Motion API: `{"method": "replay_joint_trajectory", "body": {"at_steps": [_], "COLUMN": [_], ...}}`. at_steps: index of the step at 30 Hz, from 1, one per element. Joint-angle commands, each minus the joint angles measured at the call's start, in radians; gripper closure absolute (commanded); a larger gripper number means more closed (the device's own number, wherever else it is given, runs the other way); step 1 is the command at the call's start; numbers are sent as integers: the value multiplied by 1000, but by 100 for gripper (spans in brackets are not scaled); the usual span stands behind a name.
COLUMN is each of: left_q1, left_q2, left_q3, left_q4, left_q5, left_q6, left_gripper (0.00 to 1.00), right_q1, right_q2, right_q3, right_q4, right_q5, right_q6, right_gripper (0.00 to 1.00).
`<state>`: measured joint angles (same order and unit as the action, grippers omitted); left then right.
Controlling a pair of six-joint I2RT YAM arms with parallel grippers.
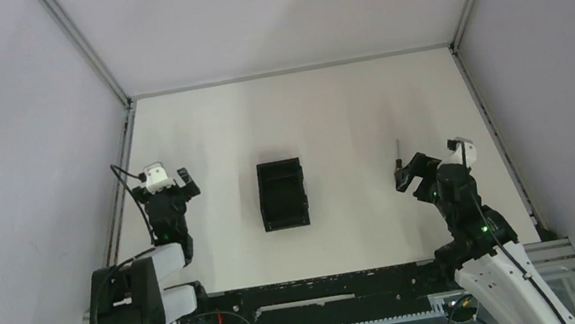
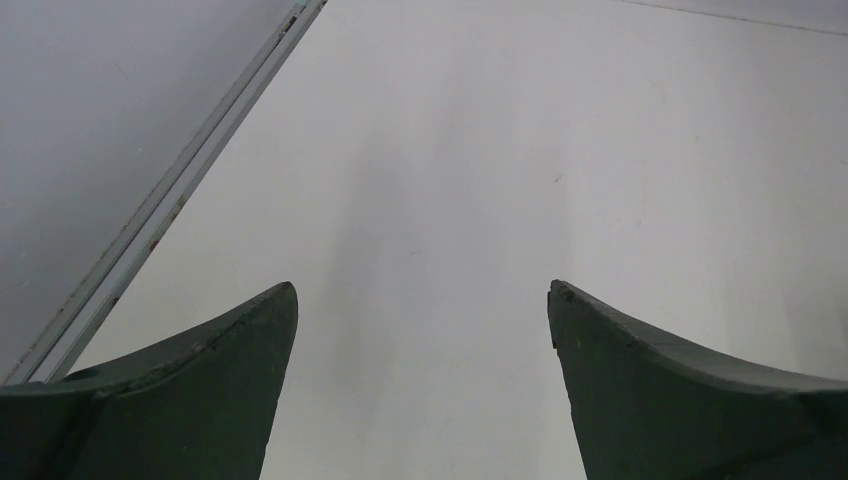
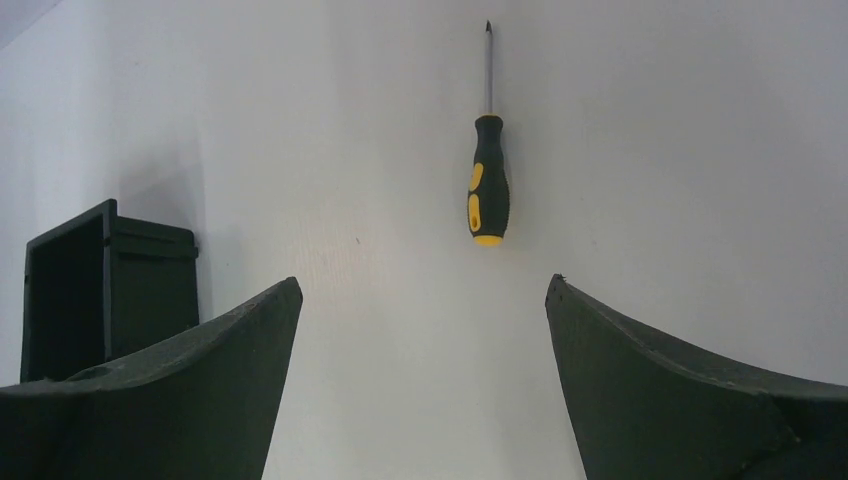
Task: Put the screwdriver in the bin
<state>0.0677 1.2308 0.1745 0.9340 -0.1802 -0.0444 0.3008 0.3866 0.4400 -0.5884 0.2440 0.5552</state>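
Observation:
The screwdriver [image 3: 488,180] lies flat on the white table, its yellow-and-black handle toward me and its thin shaft pointing away. From above, only its shaft [image 1: 398,149] shows, just beyond my right gripper [image 1: 408,176]. That right gripper [image 3: 424,290] is open and holds nothing, a short way back from the handle's end. The black open-top bin [image 1: 283,194] stands mid-table; the right wrist view catches the bin [image 3: 105,280] at its left edge. My left gripper [image 1: 181,183] is at the table's left side, away from both; in its wrist view this left gripper [image 2: 422,292] is open over bare table.
A metal frame rail [image 2: 170,190] runs along the table's left edge close to the left arm. Grey enclosure walls [image 1: 4,127] stand on the left, right and far sides. A black strip with cables [image 1: 321,294] crosses the near edge between the arm bases.

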Motion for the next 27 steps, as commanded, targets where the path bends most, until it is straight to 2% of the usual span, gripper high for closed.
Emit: {"method": "replay_joint_trajectory", "body": {"at_steps": [1,6,8,13,15,17,21,27], "left_q1": [-5,-4,-4,-4,-5,-5,-5,-4], "left_q2": [4,4,4,4,4,4,4,3], "left_q3": [54,55,54,54,54,55,55,55], "left_q4": [40,40,40,40,41,40,41,41], "left_q5": [-2,-4,-2,-3,-3,-3,-3,-2], "left_q6": [14,15,14,15,15,14,14,14], "left_gripper": [0,0,0,0,0,0,0,0], "right_q1": [-5,-5,-5,-14,-52,-103,-187,-192], "right_q2": [7,57,130,524,735,887,1095,1303], "right_q3": [23,125,214,581,746,818,836,772], "right_q4": [73,169,189,-26,-150,-239,-255,-184], "right_q5": [24,-68,-43,105,87,29,-123,-140], "right_q6": [-26,-153,-200,-285,-293,-292,-300,-303], "right_gripper": [0,0,0,0,0,0,0,6]}}
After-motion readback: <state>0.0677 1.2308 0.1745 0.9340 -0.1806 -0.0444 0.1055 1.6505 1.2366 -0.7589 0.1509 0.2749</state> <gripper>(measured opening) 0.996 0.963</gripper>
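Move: The screwdriver lies about 14 cm ahead of the open right gripper, a centimetre or so to its right and some 12 cm below, its handle end nearer the base. The bin stands roughly 29 cm to that gripper's left and 9 cm ahead, about 11 cm lower. From the idle left gripper the screwdriver is some 58 cm to the right, about 1 cm ahead and 10 cm down. Swing the right gripper forward and up in an arch, rising some 15 cm, then drop it steeply towards the screwdriver handle, easing back slightly in the descent to finish about 14 cm forward of the start and a little lower. Tip the fingers down almost 40 degrees and roll the left side a little lower, keeping them wide open and short of touching. ##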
